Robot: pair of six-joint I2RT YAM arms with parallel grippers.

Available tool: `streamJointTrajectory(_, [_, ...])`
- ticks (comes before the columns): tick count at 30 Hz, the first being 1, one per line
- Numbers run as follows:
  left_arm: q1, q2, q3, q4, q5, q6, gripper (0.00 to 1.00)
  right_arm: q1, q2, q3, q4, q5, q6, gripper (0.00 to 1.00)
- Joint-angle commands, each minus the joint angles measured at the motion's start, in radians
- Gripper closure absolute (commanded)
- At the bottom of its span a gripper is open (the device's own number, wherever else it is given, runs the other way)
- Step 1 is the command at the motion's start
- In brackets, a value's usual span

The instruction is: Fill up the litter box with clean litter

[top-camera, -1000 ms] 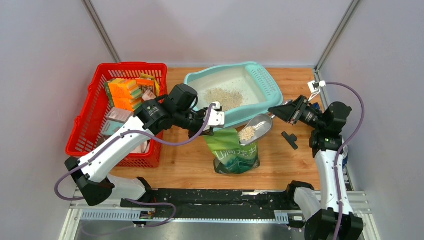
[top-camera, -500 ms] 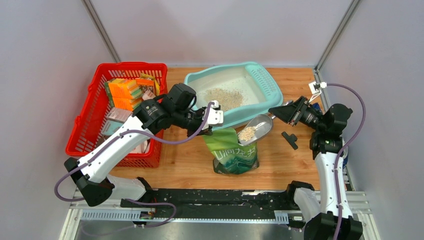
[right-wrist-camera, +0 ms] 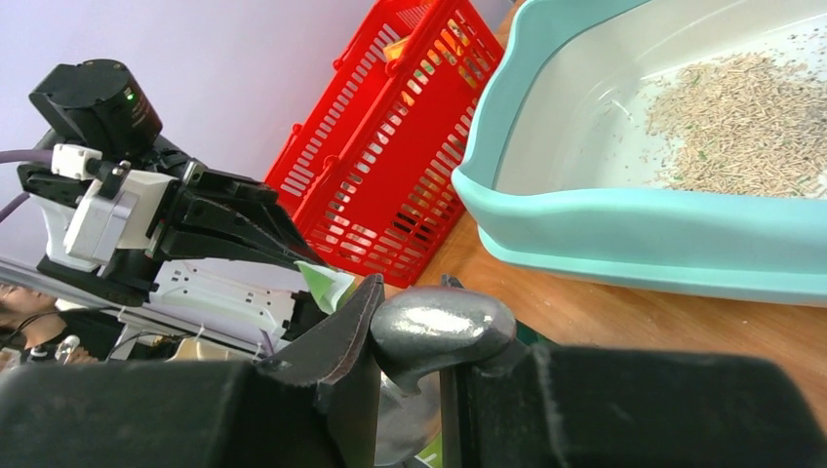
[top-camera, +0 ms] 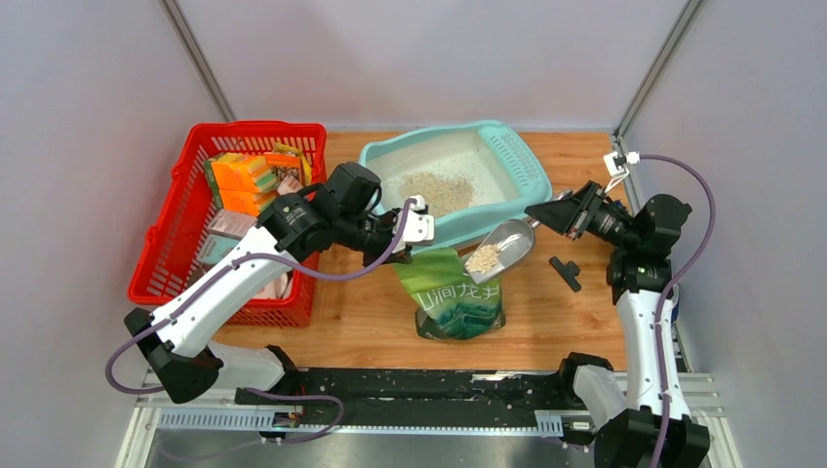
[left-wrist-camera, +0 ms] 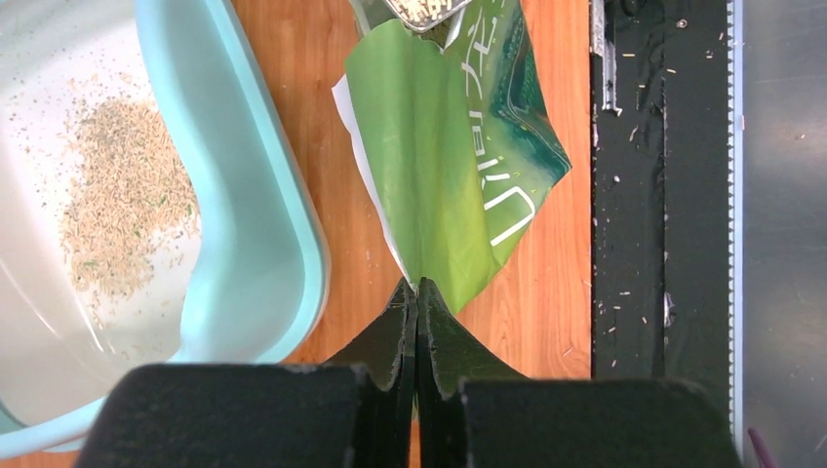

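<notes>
The light-teal litter box [top-camera: 470, 227] lies tilted at the back centre, with a pile of clean litter [top-camera: 436, 191] inside it. A green printed bag [top-camera: 454, 294] stands in front of the box. My left gripper [top-camera: 421, 227] is shut on the bag's upper edge [left-wrist-camera: 417, 285]. My right gripper [top-camera: 542, 214] is shut on the handle [right-wrist-camera: 441, 328] of a grey metal scoop [top-camera: 504, 246]. The scoop holds some litter [top-camera: 482, 259] and hangs over the bag's mouth, just short of the box's near rim [right-wrist-camera: 634, 239]. The left wrist view shows the pile [left-wrist-camera: 122, 200] beyond the rim [left-wrist-camera: 255, 229].
A red mesh basket [top-camera: 166, 249] with orange and yellow packs stands at the left, close to my left arm. A small black piece [top-camera: 564, 272] lies on the wood at the right. A black rail [top-camera: 410, 385] runs along the near edge. Grey walls close in both sides.
The right gripper has held the scoop in place. The left gripper has held the bag's edge in place.
</notes>
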Motion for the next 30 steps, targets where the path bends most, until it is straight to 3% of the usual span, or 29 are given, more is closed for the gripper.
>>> streamJointTrajectory(1, [0.019, -0.047, 0.032, -0.036, -0.039, 0.002, 1.00, -0.006, 0.008, 0.055, -0.009, -0.056, 0.040, 1.00])
streamJointTrajectory(15, [0.019, -0.030, 0.035, -0.043, -0.024, 0.005, 1.00, 0.001, 0.199, 0.156, 0.276, -0.009, 0.264, 1.00])
streamJointTrajectory(23, [0.019, -0.011, 0.043, -0.085, 0.006, 0.019, 1.00, 0.030, 0.600, 0.339, 0.561, 0.131, 0.390, 1.00])
streamJointTrajectory(26, [0.019, 0.002, 0.051, -0.102, 0.001, 0.033, 1.00, 0.062, 0.724, 0.469, 0.583, 0.162, 0.289, 1.00])
streamJointTrajectory(30, [0.019, 0.024, 0.060, -0.102, -0.002, 0.037, 1.00, 0.128, 0.909, 0.675, 0.346, 0.238, -0.004, 1.00])
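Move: The right hand holds the loaded scoop over the bag's mouth; the litter box's middle lies about 19 cm to its left, 12 cm ahead and 22 cm below. The green bag is roughly 19 cm left and 18 cm back, the black clip some 9 cm right and 15 cm back. From the left hand, pinching the bag's corner, the box is about 22 cm ahead and 14 cm right. The right hand carries the loaded scoop some 20 cm forward from the bag to over the litter box. ##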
